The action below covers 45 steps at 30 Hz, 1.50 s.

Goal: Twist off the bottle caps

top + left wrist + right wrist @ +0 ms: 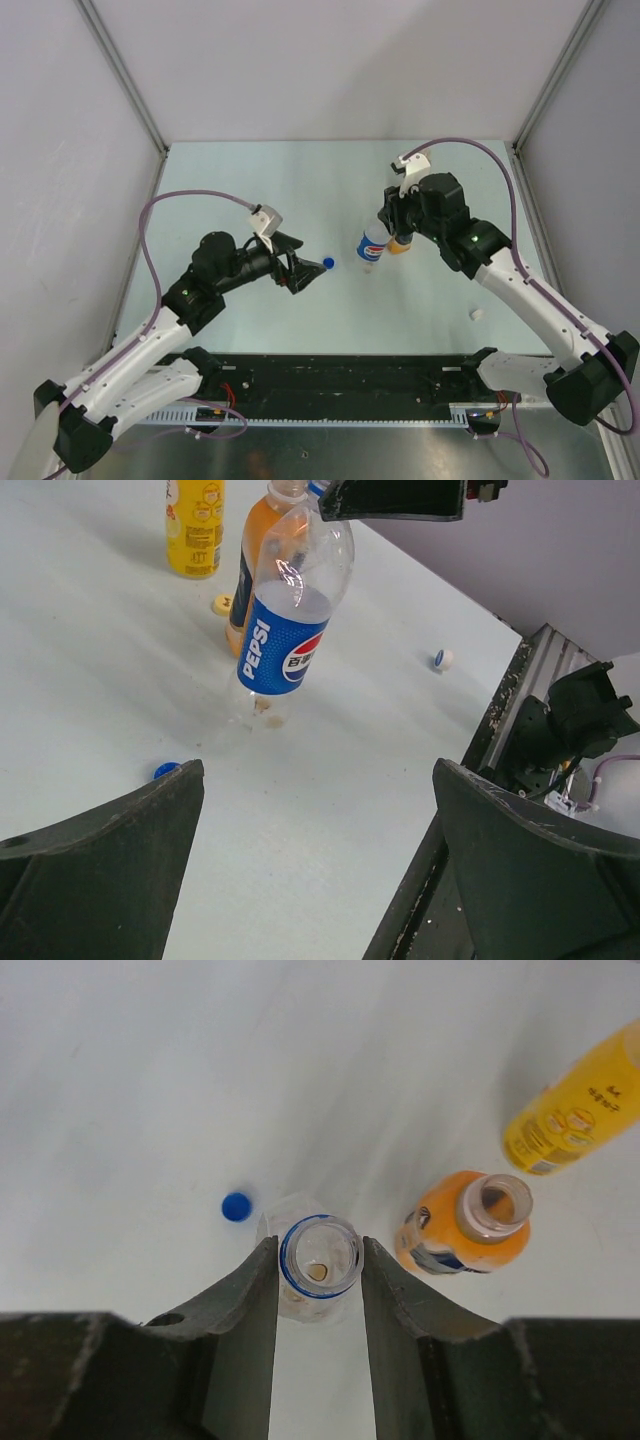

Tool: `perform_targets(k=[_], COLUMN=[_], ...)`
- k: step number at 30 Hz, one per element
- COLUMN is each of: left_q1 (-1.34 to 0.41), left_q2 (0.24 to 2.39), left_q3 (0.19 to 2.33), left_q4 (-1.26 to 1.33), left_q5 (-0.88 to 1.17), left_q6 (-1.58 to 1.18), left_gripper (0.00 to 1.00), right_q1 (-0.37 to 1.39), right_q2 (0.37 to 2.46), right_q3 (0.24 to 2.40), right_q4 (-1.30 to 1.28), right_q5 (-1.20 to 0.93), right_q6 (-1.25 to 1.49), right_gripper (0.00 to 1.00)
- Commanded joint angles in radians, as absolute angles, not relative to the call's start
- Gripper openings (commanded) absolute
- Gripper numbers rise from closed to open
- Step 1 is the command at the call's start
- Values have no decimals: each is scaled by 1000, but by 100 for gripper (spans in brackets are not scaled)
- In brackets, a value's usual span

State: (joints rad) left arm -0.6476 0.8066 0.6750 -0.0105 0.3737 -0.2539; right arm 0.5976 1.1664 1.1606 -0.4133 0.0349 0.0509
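Note:
The clear blue-labelled water bottle [285, 645] leans over with its base down at the table, and its neck [312, 1300] has no cap on it. My right gripper [318, 1250] is shut on that neck from the right. A blue cap [328, 263] lies loose on the table just ahead of my left gripper [300, 272], which is wide open and holds nothing. The short orange bottle [465, 1222] stands uncapped beside the clear one. Behind it stands the yellow bottle [195, 525], its top out of frame. Also loose on the table are a yellow cap [222, 604] and a white cap [443, 659].
The white cap [476, 314] lies near the right arm's forearm, toward the near edge. A black rail [340, 385] runs along the table's near edge between the arm bases. Grey walls close in the table at the left, back and right.

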Motion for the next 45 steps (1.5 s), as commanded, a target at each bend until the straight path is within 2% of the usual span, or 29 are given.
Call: perform_targets(k=[1,25,33,41,45], left_q1=[-647,-646,-647,-647,-646], left_q2=[808,823,814,808,803], left_q3=[673,673,670,661,654], left_q4=[7,6,7,6,7], left_q5=[394,425,432,427,423], left_q6=[-254,-257,-255,-267,-271], left_gripper=[100,99,99,99,99], right_q1=[605,666,667,669,668], right_q2=[1186,1251,1209,1136,1094], right_q3=[1207,1145,1093,1083,1084], right_q4=[-401,-418,-410,-411,-394], right_q5=[142,221,211,165,104], right_q6=[28,-19,-14,-6,-5], right_gripper=[0,2,25,56,78])
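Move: The right hand grips the uncapped Pepsi bottle by the neck, its base just off the table. The spot it is taken to lies about 24 cm below that hand and 1 cm ahead. From the hand, the orange bottle stands some 8 cm ahead and 5 cm right, the yellow bottle about 21 cm ahead and 8 cm right, and the blue cap about 3 cm ahead and 13 cm left. From the left hand, the spot is roughly 11 cm ahead, 17 cm right and 22 cm below. Still pinching the Pepsi bottle's neck, the right hand lowers it about 4 cm, edging forward at first, and rolls some 10 degrees, its left side sinking, to bring the base down on the table in front of the orange bottle. It holds there briefly, eases back about 2 cm, and its fingers open and let go of the neck. ##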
